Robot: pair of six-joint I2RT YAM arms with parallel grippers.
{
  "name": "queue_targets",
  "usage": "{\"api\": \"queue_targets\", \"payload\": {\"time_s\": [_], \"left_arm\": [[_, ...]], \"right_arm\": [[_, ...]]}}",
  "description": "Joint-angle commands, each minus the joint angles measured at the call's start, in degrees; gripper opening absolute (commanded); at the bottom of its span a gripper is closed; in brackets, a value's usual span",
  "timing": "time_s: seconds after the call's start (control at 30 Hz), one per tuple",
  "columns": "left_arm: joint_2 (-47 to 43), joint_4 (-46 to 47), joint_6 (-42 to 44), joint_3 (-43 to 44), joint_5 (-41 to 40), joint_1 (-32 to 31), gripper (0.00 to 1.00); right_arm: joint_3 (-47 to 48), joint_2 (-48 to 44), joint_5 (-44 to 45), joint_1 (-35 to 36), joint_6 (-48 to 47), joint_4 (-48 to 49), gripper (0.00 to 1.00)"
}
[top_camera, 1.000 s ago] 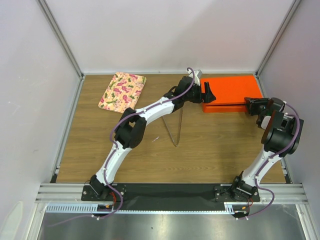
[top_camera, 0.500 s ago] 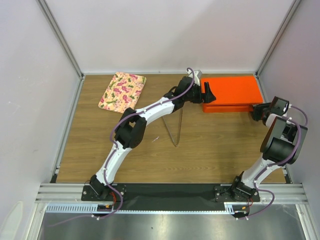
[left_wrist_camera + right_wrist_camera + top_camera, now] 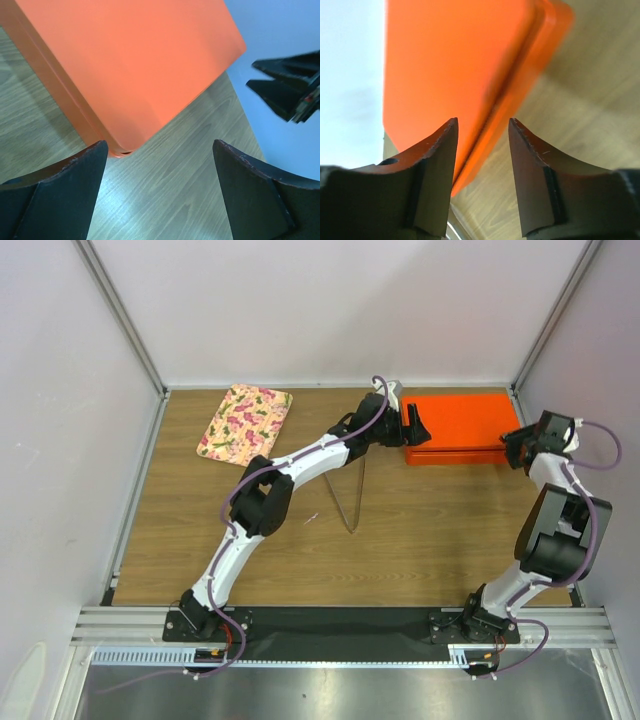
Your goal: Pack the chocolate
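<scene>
No chocolate shows in any view. The orange box [image 3: 462,420] lies shut at the back right of the table. My left gripper [image 3: 415,427] is open and empty at the box's left end. In the left wrist view its fingers [image 3: 60,195] stand wide apart over bare wood, with the box's corner [image 3: 130,65] just beyond them. My right gripper [image 3: 517,447] is open and empty at the box's right front corner. In the right wrist view the box's edge [image 3: 470,60] lies beyond the gap between its fingers [image 3: 535,170], blurred.
A floral tray [image 3: 245,420] lies at the back left. A thin bent wire [image 3: 350,502] stands mid-table under the left arm. White walls close the table's left, back and right. My right gripper also shows in the left wrist view [image 3: 290,92].
My right arm has swung its wrist back and to the right, and the gripper now points at the box's right front corner. The left arm and the box have not moved.
</scene>
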Motion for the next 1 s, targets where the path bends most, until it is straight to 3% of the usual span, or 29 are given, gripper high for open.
{"api": "queue_targets", "payload": {"time_s": [0.0, 0.33, 0.63, 0.83, 0.97], "left_arm": [[1.8, 0.6, -2.0, 3.5, -0.4, 0.1, 0.92], [3.6, 0.5, -1.1, 4.6, 0.5, 0.2, 0.91], [4.6, -0.9, -1.9, 4.4, 1.5, 0.2, 0.91], [4.3, -1.0, -1.8, 4.1, 2.0, 0.2, 0.91], [3.0, -0.7, -1.5, 2.8, 2.4, 0.2, 0.9]], "right_arm": [[6.0, 2.3, 2.4, 0.4, -4.6, -1.7, 0.51], [13.1, 10.0, 2.7, 1.1, -1.7, -7.7, 0.52], [13.1, 13.2, 3.9, 2.3, -0.5, -4.4, 0.52], [9.8, 12.3, 3.3, 2.2, 2.1, -1.9, 0.37], [6.6, 11.3, 3.5, 1.5, 3.9, -0.7, 0.2]]}}
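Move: The right hand, half open, stands just short of the lid's near-right corner, which lies about 4 cm ahead, 1 cm to its right and 4 cm below; the lid's middle is some 11 cm ahead and 12 cm to its left. The left hand, wide open, has the lid's near-left corner almost straight below by about 5 cm, with the lid's middle some 7 cm ahead and 13 cm to the right. The right hand arcs forward over the lid's near edge, first rising a little, then dropping about 4 to 5 cm from the top of the arc and easing on to end some 4 cm farther out, where its fingers, one on the lid's top and one on its near side, close to about half their gap and seem to pinch the rim by the near-right corner. Meanwhile the left hand, still wide open, sinks about 4 cm straight down towards the near-left corner, tipping slightly downward, and stays there; whether its fingers touch cannot be seen. ##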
